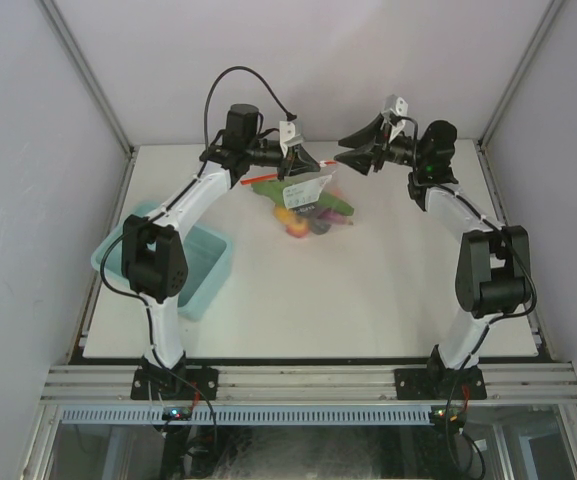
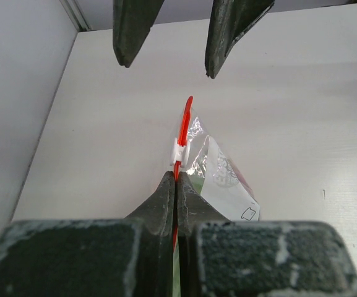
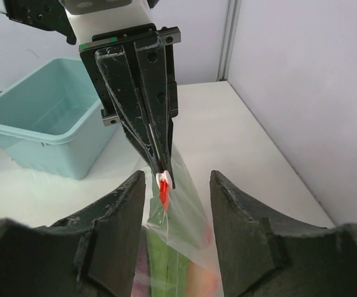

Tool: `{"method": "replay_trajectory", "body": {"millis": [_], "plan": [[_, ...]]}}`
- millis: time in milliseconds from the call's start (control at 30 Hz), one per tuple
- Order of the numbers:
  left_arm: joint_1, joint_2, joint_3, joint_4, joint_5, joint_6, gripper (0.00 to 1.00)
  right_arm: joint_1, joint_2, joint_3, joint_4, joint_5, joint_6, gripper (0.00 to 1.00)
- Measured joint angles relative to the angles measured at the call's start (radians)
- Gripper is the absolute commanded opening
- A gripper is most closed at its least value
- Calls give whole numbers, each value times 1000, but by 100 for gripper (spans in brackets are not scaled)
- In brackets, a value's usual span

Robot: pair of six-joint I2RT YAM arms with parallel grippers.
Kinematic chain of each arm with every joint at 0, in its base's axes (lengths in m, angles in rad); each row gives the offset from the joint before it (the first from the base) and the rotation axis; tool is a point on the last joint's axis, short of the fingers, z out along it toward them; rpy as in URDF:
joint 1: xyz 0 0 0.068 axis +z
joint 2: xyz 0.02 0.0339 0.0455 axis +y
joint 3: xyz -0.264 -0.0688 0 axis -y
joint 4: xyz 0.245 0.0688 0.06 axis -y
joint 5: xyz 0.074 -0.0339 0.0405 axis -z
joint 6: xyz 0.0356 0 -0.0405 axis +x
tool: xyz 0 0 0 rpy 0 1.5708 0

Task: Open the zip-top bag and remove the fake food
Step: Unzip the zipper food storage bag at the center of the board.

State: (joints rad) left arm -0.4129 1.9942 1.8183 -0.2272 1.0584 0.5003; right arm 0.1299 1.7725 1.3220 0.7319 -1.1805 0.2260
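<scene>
The clear zip-top bag (image 1: 306,193) hangs at the back of the table, its lower part resting on the surface. My left gripper (image 1: 316,161) is shut on its red-orange zip strip (image 2: 185,124), just behind the white slider (image 2: 177,150). Fake food (image 1: 308,216) shows through the plastic: a green piece (image 3: 166,266), an orange-peach fruit (image 3: 206,281) and something purple. My right gripper (image 1: 347,156) stands open facing the left one, its fingers (image 3: 113,216) on either side of the bag's end without touching it. In the right wrist view the slider (image 3: 163,179) sits at the left gripper's tips (image 3: 164,175).
A light blue bin (image 1: 206,268) stands at the table's left, partly under the left arm. Grey walls close in the table at the back and both sides.
</scene>
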Motion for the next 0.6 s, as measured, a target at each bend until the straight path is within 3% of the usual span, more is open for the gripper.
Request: {"method": "replay_trajectory", "body": {"millis": [267, 600], "plan": [[0, 0, 0, 0, 0, 0, 0, 7, 15, 6, -60, -34, -28, 42], [0, 0, 0, 0, 0, 0, 0, 41, 24, 108, -353, -27, -227, 21]]}}
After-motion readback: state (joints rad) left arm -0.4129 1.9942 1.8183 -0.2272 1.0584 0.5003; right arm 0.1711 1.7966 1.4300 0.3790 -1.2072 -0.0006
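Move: The free red end of the zip-top bag's strip lies about 3 cm to the right gripper's left, 1 cm back and 4 cm below it; the white zipper slider sits at the left fingertips, some 5 cm left, 1 cm back and 5 cm down. The fake food hangs in the bag about 11 cm left, 7 cm back and 15 cm below. From the left gripper, shut on the strip, that red end is about 4 cm to the right, level otherwise. Sink the half-open right gripper about 2 cm first, then slide it left about as far, towards the red strip end that sticks out past the left fingertips. Narrow its fingers around the strip end on the way in, to roughly half their starting gap, without shutting them. Keep the left gripper still, pinching the strip. ##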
